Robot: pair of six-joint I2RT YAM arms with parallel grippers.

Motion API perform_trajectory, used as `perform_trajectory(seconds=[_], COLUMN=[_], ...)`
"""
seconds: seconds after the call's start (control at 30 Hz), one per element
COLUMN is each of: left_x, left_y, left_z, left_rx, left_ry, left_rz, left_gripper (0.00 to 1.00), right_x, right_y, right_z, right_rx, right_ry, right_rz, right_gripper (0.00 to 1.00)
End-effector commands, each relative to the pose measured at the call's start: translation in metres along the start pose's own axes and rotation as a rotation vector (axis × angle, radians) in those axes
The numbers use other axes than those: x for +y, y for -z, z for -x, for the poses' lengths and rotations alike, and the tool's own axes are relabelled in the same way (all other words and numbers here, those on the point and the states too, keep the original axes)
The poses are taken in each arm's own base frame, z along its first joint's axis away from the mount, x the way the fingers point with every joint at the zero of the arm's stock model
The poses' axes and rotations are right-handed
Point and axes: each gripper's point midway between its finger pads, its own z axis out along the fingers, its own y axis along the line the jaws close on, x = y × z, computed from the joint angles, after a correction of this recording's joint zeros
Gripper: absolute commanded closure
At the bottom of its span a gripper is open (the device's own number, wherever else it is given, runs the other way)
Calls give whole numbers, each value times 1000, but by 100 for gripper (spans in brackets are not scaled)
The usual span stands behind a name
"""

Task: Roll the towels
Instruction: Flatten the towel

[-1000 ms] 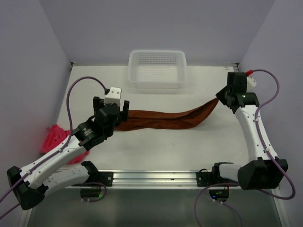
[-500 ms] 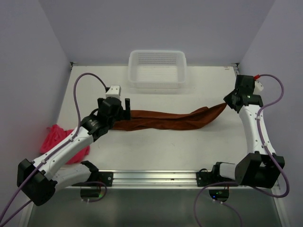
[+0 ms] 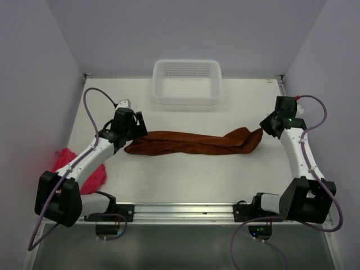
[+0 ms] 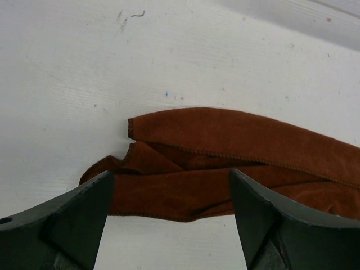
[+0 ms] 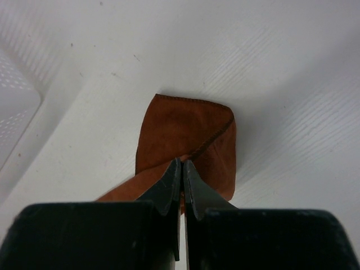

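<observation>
A rust-brown towel [image 3: 191, 143] lies in a long, crumpled strip across the middle of the table. Its left end [image 4: 225, 163] is bunched and lies flat, just beyond my left gripper [image 4: 171, 188], which hovers open over it with nothing between its fingers. In the top view that left gripper [image 3: 136, 125] sits at the strip's left tip. My right gripper [image 3: 262, 128] is at the right tip, shut [image 5: 182, 162] on the folded-over corner of the rust-brown towel [image 5: 180, 132]. A bright pink towel [image 3: 64, 160] lies crumpled at the table's left edge, partly under the left arm.
A white mesh basket [image 3: 187, 100] stands at the back middle of the table, just behind the brown strip. Grey walls close in the left, right and back sides. The arms' mounting rail [image 3: 180, 211] runs along the near edge.
The right gripper has come down, so the towel's raised right end now sags onto the table. The left arm has come down at the strip's tip, its jaws slightly narrower.
</observation>
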Motion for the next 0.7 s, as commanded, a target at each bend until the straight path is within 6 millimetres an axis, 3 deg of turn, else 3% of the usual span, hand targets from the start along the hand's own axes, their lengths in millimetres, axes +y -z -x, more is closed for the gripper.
perform_trajectory(seconds=[0.0, 0.13, 0.27, 0.33, 0.5, 0.67], left_x=[-6, 6, 17, 22, 45, 60], left_y=[-17, -34, -47, -49, -50, -50], left_z=[12, 4, -16, -23, -46, -58], left_rx=[-13, 13, 58, 71, 94, 94], left_ry=[88, 103, 100, 100, 83, 70], left_rz=[-48, 6, 51, 69, 147, 199], left_gripper=[15, 24, 39, 45, 49, 70], right_x=[10, 7, 5, 5, 5, 4], right_y=[-7, -14, -20, -20, -24, -29], right_z=[0, -9, -13, -14, -17, -25], right_rx=[-2, 19, 37, 41, 49, 76], right_ry=[8, 24, 41, 44, 41, 39], right_rz=[61, 58, 56, 57, 66, 72], right_gripper=[100, 100, 100, 100, 100, 100])
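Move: The towel's loose left end lies about 10 cm below the left hand, some 3 cm back and 4 cm to its left; the white basket is roughly 22 cm ahead and 18 cm right, the pink towel about 12 cm back and 21 cm left, both near table height. The right hand already holds the brown towel's right corner, with the tabletop about 15 cm straight below it and the loose left end some 45 cm to its left and 3 cm back. The left hand sinks about 9 cm onto the crumpled left end of the brown towel, easing a little forward at first and then drawing back and left by some 3 cm each, while its fingers tip some 10 degrees further down and close from nearly wide open to about a third. Meanwhile the right hand keeps its shut fingers on the raised right corner and lowers it by about 3 cm towards the table, barely shifting sideways. ##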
